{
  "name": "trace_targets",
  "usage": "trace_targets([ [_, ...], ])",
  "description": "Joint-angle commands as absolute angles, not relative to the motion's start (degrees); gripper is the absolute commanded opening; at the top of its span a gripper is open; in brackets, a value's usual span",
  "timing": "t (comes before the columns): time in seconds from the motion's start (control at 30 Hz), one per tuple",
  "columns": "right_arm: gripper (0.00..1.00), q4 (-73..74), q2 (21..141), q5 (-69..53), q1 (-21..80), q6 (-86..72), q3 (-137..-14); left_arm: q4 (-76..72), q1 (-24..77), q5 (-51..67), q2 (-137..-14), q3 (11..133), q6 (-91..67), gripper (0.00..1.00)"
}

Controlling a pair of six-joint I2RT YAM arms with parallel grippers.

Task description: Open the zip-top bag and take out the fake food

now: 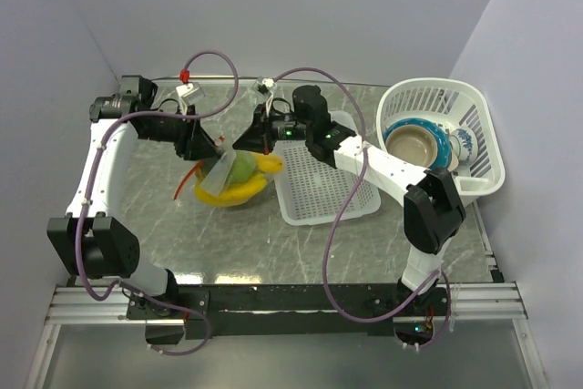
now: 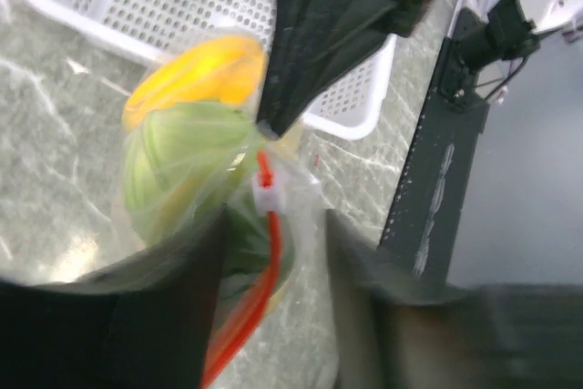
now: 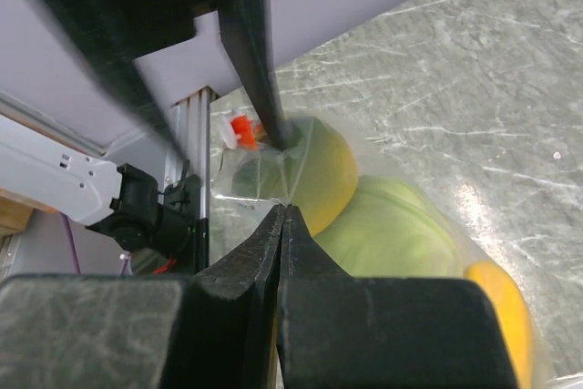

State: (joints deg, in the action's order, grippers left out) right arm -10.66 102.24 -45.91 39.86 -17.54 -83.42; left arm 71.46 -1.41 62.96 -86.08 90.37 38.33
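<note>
The clear zip-top bag (image 1: 217, 181) hangs between my two grippers over the marble table. It holds a green leafy ball (image 1: 240, 168), a yellow banana bunch (image 1: 239, 194) and a yellow oval fruit (image 2: 205, 70). My right gripper (image 3: 284, 209) is shut on a fold of the bag's plastic near its mouth, and it also shows in the left wrist view (image 2: 264, 125). My left gripper (image 2: 273, 225) is open, its fingers standing either side of the orange-red zip strip (image 2: 246, 307) and the white slider (image 2: 266, 196). The ball (image 3: 392, 225) and fruit (image 3: 328, 170) press against the plastic.
A flat white slotted basket (image 1: 319, 190) lies just right of the bag. A round white basket (image 1: 483, 134) at the far right holds a blue bowl (image 1: 437, 145) and a tan bowl (image 1: 412, 141). Lilac walls close in the back and sides.
</note>
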Motion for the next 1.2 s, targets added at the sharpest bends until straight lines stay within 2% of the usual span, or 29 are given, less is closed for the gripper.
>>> trace_targets([
  [0.0,0.00,-11.8,98.7,-45.3,39.2,-17.0,-83.7,69.5,-2.5,60.4,-85.8,91.2,39.1,0.18],
  [0.1,0.00,-11.6,97.8,-45.0,39.1,-16.4,-82.7,67.0,-3.3,59.4,-84.8,91.7,37.3,0.05],
  [0.3,0.02,-10.4,96.8,-44.3,39.0,-15.4,-82.4,61.0,-4.0,58.9,-81.4,90.0,32.9,0.01],
  [0.37,0.16,-9.5,96.9,-43.5,38.9,-14.9,-82.7,60.9,-4.0,59.4,-80.9,90.5,32.3,0.01],
  [0.4,0.45,-9.2,97.0,-43.2,38.9,-14.8,-83.4,61.3,-4.0,59.8,-80.9,91.0,32.3,0.01],
  [0.43,0.60,-9.0,97.3,-42.9,38.9,-14.4,-84.0,62.7,-4.0,60.1,-81.1,91.6,32.6,0.01],
  [0.5,0.79,-9.0,97.6,-43.0,38.8,-14.4,-85.8,64.5,-4.0,61.8,-81.9,93.9,33.1,0.02],
  [0.6,0.88,-11.4,98.2,-43.7,38.8,-14.9,-87.3,69.6,-3.9,64.9,-83.5,96.8,35.4,0.04],
  [0.8,0.96,-20.1,98.4,-48.0,39.2,-17.0,-86.3,78.7,-3.8,67.6,-86.3,100.0,41.7,0.04],
  [1.17,0.96,-17.7,101.9,-48.2,41.8,-12.0,-89.0,78.8,-0.4,65.7,-83.1,100.2,41.5,0.04],
])
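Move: The bag hangs from the right fingers. Its zip slider is almost between the open left fingers, about 1 cm ahead, 1 cm right and 1 cm below, and about 4 cm left of the right hand at its height. The green cabbage in the bag is some 4 cm back, 4 cm right and 9 cm below the left hand; the white basket is about 27 cm right, 5 cm back and 20 cm below it. Left eases 2 cm forward-left, pinching the zip beside its slider, then rises; right opens, lifting 5 cm clear. ##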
